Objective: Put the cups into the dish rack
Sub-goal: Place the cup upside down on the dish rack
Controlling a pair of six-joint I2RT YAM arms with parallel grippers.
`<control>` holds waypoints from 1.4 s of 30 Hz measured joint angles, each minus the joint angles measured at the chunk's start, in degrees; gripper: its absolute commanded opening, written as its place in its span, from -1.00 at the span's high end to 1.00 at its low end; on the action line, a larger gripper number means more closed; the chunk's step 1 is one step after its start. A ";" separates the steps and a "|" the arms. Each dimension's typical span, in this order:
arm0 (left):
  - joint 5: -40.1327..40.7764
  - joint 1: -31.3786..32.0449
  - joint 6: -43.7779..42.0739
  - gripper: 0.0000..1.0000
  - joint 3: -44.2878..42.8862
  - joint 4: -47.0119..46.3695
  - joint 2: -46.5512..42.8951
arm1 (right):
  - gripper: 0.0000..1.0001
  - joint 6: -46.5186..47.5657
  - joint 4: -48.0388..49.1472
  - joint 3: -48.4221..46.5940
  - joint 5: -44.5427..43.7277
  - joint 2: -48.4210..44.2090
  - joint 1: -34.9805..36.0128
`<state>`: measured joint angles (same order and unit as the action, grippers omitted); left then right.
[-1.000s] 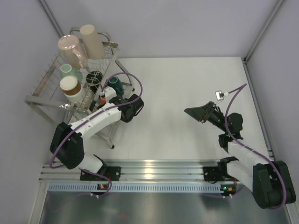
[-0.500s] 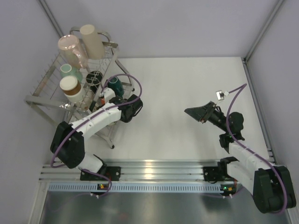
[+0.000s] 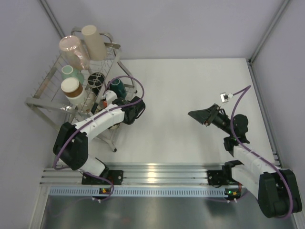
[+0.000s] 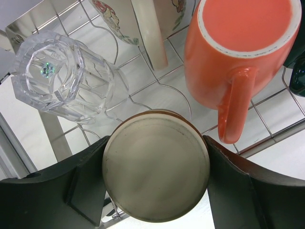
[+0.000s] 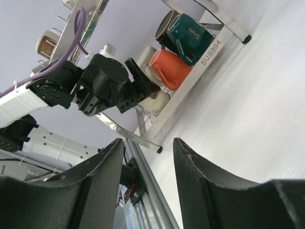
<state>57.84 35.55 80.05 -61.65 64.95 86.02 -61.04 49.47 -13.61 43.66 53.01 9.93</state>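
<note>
In the left wrist view my left gripper [image 4: 156, 145] is shut on a beige cup with a brown rim [image 4: 156, 171], seen from its flat base, and both pads press its sides. It hangs over the wire floor of the dish rack [image 4: 143, 90], between a clear glass [image 4: 62, 71] and an orange mug [image 4: 238, 62]. From above, the left gripper [image 3: 107, 98] reaches into the lower side of the dish rack [image 3: 45, 102], next to a dark teal mug [image 3: 117, 87]. My right gripper [image 3: 196, 114] hovers over the table, open and empty.
The rack's upper tiers hold a pink cup [image 3: 71, 47], a tall beige cup [image 3: 94, 40], a mint-green cup [image 3: 70, 72] and a brown-banded cup [image 3: 71, 87]. The right wrist view shows the orange mug [image 5: 169, 69] and teal mug [image 5: 188, 31] above the rack's steel foot rail [image 5: 200, 71].
</note>
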 measured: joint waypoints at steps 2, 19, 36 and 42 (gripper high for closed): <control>-0.04 0.00 -0.02 -0.18 0.00 0.00 0.00 | 0.06 0.00 -0.04 0.00 0.00 0.00 0.00; 0.11 -0.35 -1.07 -0.96 0.00 0.11 -0.28 | 0.06 0.50 -2.43 -0.04 0.42 -0.13 -0.72; -0.57 0.24 -11.08 -0.95 -7.30 1.31 1.42 | 0.05 2.10 -6.71 -1.90 0.63 -2.01 -1.03; 0.52 0.17 -13.29 -0.96 -10.73 1.44 4.35 | 0.05 3.48 -9.16 -1.97 0.61 -3.43 -1.11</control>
<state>58.37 35.73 66.76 -72.38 66.39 90.37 -57.56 40.32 -15.57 44.27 49.58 8.82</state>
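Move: The upside-down cup is already between the left pads, its middle about 1 cm ahead and 1 cm to their left, on the rack's lower tier. The orange mug stands about 11 cm ahead of the left hand and 2 cm to its left; the cream mug some 6 cm ahead and 9 cm left; the clear glass roughly 3 cm back and 8 cm left. From the idle right hand the cup lies about 38 cm left, 3 cm ahead and 10 cm lower. Hold the left gripper in place over the lower tier and open the fingers from partly to almost fully open, letting go of the cup. Then draw the gripper up about 3 cm and forward nearly as far, easing 1 to 2 cm right, off the cup and towards the orange mug's side, with the wrist turning slightly clockwise and tipping down a little. ##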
